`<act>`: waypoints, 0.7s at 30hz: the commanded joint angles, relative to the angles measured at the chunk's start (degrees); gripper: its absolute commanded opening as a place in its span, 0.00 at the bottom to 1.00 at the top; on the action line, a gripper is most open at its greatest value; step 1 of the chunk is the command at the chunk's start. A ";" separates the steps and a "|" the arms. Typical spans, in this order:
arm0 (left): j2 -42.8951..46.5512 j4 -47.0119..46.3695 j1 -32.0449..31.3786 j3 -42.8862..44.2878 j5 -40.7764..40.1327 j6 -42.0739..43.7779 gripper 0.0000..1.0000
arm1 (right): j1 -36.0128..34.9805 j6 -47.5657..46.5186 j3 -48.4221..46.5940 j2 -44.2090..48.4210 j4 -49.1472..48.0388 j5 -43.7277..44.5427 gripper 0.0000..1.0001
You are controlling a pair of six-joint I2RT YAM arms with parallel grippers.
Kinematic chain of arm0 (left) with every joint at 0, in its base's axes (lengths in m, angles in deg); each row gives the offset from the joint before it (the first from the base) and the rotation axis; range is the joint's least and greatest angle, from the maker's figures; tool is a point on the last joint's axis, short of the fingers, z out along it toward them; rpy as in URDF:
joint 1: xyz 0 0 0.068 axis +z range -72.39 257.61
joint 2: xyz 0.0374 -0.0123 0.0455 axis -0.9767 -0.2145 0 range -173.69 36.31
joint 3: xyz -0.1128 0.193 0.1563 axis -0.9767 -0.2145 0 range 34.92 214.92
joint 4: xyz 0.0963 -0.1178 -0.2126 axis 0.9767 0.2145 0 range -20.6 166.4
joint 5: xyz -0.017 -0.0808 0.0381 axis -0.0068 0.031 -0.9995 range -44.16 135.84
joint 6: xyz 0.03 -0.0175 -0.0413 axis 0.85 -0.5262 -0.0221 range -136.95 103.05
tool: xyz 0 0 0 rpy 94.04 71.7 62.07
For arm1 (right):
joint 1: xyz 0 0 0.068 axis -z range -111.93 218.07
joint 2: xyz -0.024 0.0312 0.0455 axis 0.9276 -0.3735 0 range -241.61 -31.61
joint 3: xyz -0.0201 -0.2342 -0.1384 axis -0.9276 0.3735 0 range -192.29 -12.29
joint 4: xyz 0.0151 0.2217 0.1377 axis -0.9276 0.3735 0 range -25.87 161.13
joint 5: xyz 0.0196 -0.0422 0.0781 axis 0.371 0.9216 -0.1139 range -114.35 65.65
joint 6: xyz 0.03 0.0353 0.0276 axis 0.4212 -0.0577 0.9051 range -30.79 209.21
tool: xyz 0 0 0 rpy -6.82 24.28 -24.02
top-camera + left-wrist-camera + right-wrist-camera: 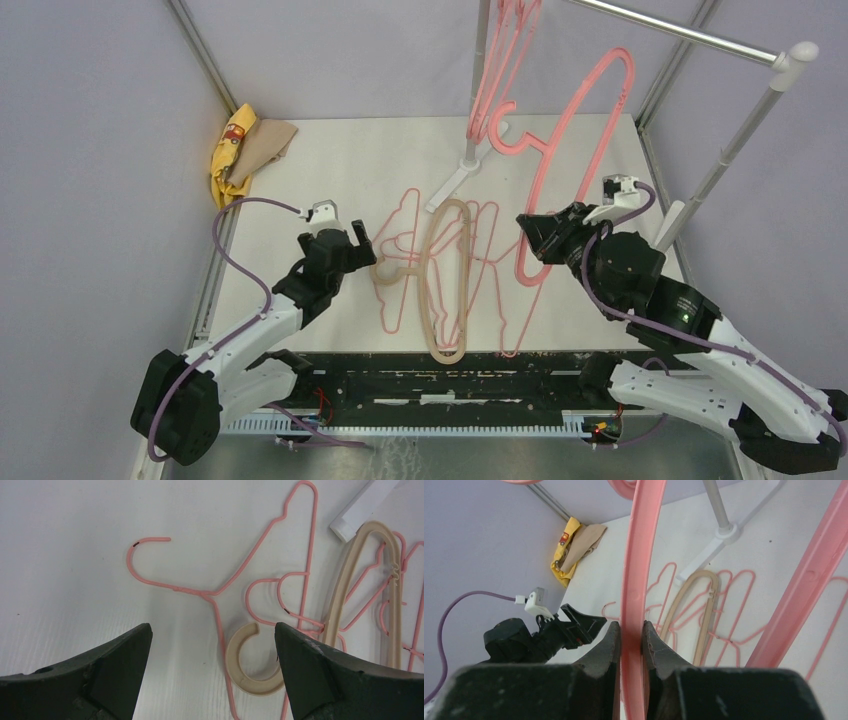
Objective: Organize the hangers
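Note:
My right gripper (532, 238) (630, 627) is shut on one arm of a thick pink plastic hanger (585, 140) (638, 555) and holds it above the table, its hook (500, 125) pointing to the far left. A beige hanger (447, 285) (350, 580) lies flat at mid-table among several thin pink wire hangers (400, 262) (220, 587). My left gripper (362, 245) (213, 636) is open just above the table, and the beige hook (250, 667) lies on the table beyond its fingers. More pink hangers (500, 55) hang from the rail at the top.
The white-and-silver rail stand (700, 35) crosses the far right, with one foot (450, 188) on the table by the hanger pile. Yellow and tan cloths (245, 148) sit at the far left corner. Metal frame posts (205, 55) border the table.

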 commanded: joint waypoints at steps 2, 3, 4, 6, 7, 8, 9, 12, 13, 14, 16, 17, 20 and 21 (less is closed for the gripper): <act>1.76 -0.97 -0.34 1.73 -1.07 1.28 0.99 | 1.91 -7.25 -6.86 -6.39 -11.50 1.58 0.01; 1.83 -0.97 -0.38 1.67 -1.23 1.35 0.99 | 2.71 -7.57 -7.93 -7.67 -12.91 0.98 0.01; 1.87 -0.95 -0.35 1.58 -1.45 1.43 0.99 | 3.76 -7.44 -8.71 -8.80 -13.93 0.26 0.01; 1.94 -0.86 -0.38 1.39 -1.84 1.60 0.99 | 6.99 -5.85 -10.70 -11.13 -15.10 -2.65 0.01; 2.03 -0.82 -0.34 1.29 -2.03 1.65 0.99 | 9.39 -4.23 -10.88 -12.07 -15.67 -5.15 0.01; 2.00 -0.78 -0.34 1.06 -2.20 1.73 0.99 | 11.77 -1.97 -10.61 -12.91 -16.67 -8.12 0.01; 2.09 -0.77 -0.36 1.02 -2.35 1.82 0.99 | 14.26 0.24 -10.02 -13.60 -18.08 -10.87 0.01; 2.06 -0.77 -0.36 0.83 -2.92 2.15 0.99 | 19.10 5.36 -8.57 -15.74 -22.41 -16.89 0.01; 1.98 -0.78 -0.39 0.84 -3.01 2.30 0.99 | 20.15 6.46 -8.38 -16.63 -23.81 -18.34 0.01; 1.85 -0.77 -0.34 0.88 -3.11 2.50 0.99 | 21.61 7.51 -8.30 -17.42 -25.06 -19.82 0.01; 1.64 -0.82 -0.34 0.92 -3.39 2.75 0.99 | 23.75 9.28 -8.21 -18.87 -28.52 -23.17 0.01; 1.55 -0.90 -0.38 0.90 -3.58 2.84 0.99 | 24.69 9.97 -8.43 -19.57 -29.91 -24.30 0.01; 0.90 -1.33 -0.35 1.03 -3.86 3.09 0.99 | 27.64 12.19 -9.82 -22.26 -33.93 -28.05 0.01; 0.63 -1.39 -0.34 1.16 -3.96 3.19 0.99 | 28.48 12.98 -10.38 -23.42 -34.86 -28.99 0.01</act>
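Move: The right hand already grips a thick pink hanger. The free stretch of rail it is bound for lies about 32 cm ahead, 10 cm to its left and 30 cm above. The hung pink hangers are some 33 cm ahead, 13 cm left and 18 cm up, and the rack's left post roughly 36 cm ahead and 17 cm left. From the left hand that rail spot is about 23 cm ahead, 43 cm right and 55 cm up. Forward and upward goes the right hand, taking the pink hanger towards the left end of the rail: first a climbing stretch that drifts left, then mostly straight ahead, some 13 cm forward and 5 or 6 cm up. On the way out the wrist rolls about 15 degrees, its left side rising, while the fingers keep their pinch on the hanger's body. ##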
